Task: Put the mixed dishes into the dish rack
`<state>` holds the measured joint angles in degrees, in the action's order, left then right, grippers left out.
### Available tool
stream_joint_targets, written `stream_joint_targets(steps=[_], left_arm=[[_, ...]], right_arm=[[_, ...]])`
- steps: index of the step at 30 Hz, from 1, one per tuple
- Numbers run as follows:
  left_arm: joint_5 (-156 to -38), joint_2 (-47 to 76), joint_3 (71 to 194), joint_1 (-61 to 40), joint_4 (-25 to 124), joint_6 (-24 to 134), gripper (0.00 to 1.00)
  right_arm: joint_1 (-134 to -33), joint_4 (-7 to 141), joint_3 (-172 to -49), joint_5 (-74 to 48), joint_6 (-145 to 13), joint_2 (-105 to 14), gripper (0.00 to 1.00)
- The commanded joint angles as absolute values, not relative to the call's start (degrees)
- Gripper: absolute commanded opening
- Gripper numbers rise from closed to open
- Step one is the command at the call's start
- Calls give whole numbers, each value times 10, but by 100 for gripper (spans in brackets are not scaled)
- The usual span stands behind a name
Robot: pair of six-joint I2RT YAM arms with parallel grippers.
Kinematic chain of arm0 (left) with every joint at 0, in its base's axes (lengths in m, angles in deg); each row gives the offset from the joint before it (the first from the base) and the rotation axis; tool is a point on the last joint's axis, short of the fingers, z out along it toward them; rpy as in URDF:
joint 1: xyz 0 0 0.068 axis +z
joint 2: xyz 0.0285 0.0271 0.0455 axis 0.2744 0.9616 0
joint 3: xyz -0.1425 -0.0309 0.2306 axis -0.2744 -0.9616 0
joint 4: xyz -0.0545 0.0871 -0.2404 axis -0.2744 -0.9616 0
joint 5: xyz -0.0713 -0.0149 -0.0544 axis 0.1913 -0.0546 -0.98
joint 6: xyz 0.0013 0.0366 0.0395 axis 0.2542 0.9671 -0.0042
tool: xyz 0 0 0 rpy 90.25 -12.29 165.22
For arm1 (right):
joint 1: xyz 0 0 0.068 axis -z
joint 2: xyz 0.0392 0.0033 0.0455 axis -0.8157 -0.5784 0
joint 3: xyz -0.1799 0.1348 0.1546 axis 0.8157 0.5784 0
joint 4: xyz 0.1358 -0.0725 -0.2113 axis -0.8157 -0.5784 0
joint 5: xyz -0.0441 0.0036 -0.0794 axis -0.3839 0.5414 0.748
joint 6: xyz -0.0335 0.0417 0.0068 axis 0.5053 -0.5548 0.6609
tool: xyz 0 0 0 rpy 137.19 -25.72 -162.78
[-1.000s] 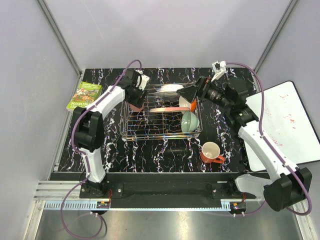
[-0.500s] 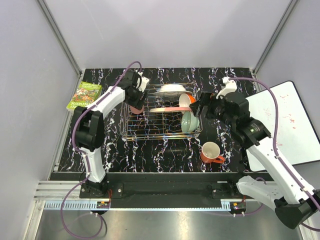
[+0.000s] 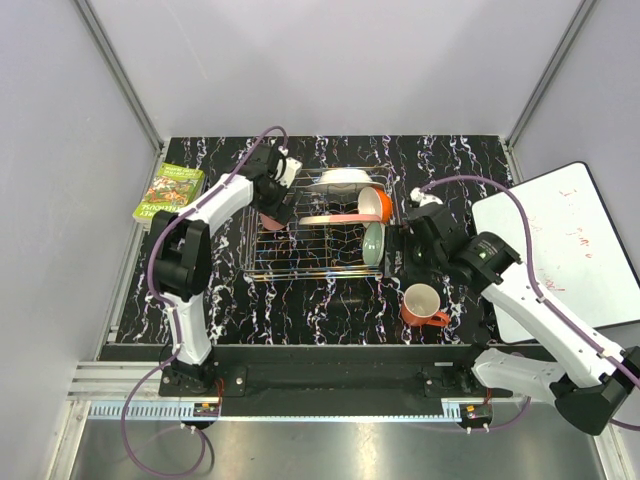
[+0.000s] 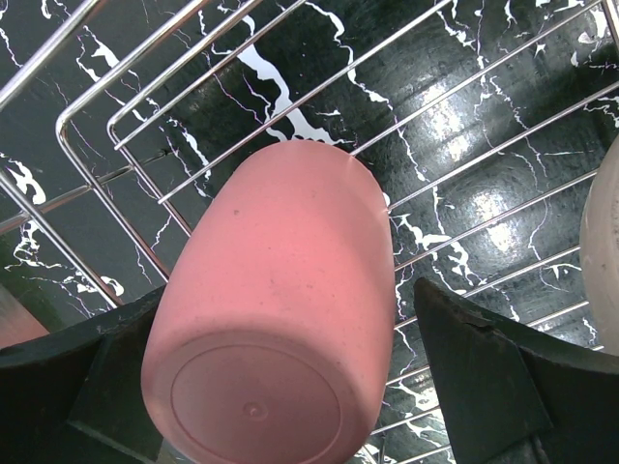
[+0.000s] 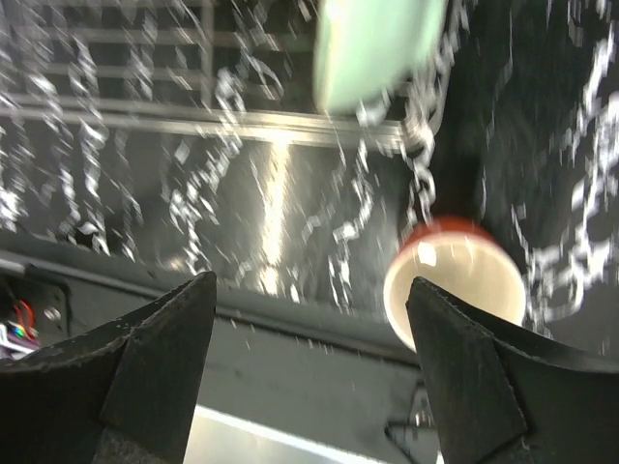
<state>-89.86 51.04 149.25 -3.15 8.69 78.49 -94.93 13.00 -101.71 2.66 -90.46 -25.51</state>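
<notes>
The silver wire dish rack (image 3: 300, 255) holds a white plate (image 3: 340, 180), a peach-pink plate (image 3: 330, 218), an orange bowl (image 3: 377, 205) and a pale green bowl (image 3: 374, 243). At its left end the pink cup (image 4: 280, 309) lies bottom-up on the wires (image 4: 145, 126). My left gripper (image 4: 288, 290) is open around it, with a gap on the right side. The orange mug (image 3: 422, 305) stands upright on the table in front of the rack's right corner. My right gripper (image 5: 309, 285) hangs open and empty beside the rack, with the mug (image 5: 455, 280) just in front of its fingers.
A green book (image 3: 168, 192) lies at the table's left edge. A whiteboard (image 3: 560, 245) lies off the table's right side. The right arm's elbow sits out beyond the table's front right corner. The right wrist view is motion-blurred and shows the table's front rail (image 5: 290, 377).
My left gripper has opened wider around the pink cup in the rack. My right arm has swung from the rack's back right corner forward toward the orange mug.
</notes>
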Motion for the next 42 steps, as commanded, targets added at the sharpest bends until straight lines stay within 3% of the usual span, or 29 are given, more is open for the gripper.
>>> stream_joint_targets(steps=[1,18,35,38,42], left_arm=[[-890,488,1502,-30,97,787,99],[-948,341,1524,-31,36,791,99],[-1047,226,1483,-3,2,792,99],[-1109,204,1474,29,3,793,99],[-1174,185,1463,78,2,785,99]], right_arm=[[-961,51,-999,20,-961,-234,87],[-967,130,-853,26,-1004,-249,73],[-968,211,-798,49,-1014,-323,59],[-968,217,-792,43,-1009,-332,50],[-968,217,-801,20,-1003,-327,21]])
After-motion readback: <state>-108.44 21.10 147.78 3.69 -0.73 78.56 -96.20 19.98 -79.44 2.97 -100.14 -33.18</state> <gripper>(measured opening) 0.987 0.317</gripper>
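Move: Below the right hand, the orange mug stands on the table about 17 cm down, some 5 cm back and 6 cm to its right. The rack's near right corner is about 3 cm ahead and 1 cm right of that hand; the green bowl lies 9 cm ahead, 5 cm left. The left hand's open fingers still straddle the pink cup, its middle about 2 cm below; from there the peach plate is 16 cm right and 1 cm back, the mug about 27 cm back and 35 cm right. Sinking about 15 cm and drawing back some 4 cm overall, the right hand comes down to the orange mug's left wall, its fingers steepening by roughly 20 degrees and closing around the rim, one outside and one inside. Meanwhile the left hand, fingers kept wide open, lifts clear of the pink cup, up and then also back, tilting its fingertips forward and right. ##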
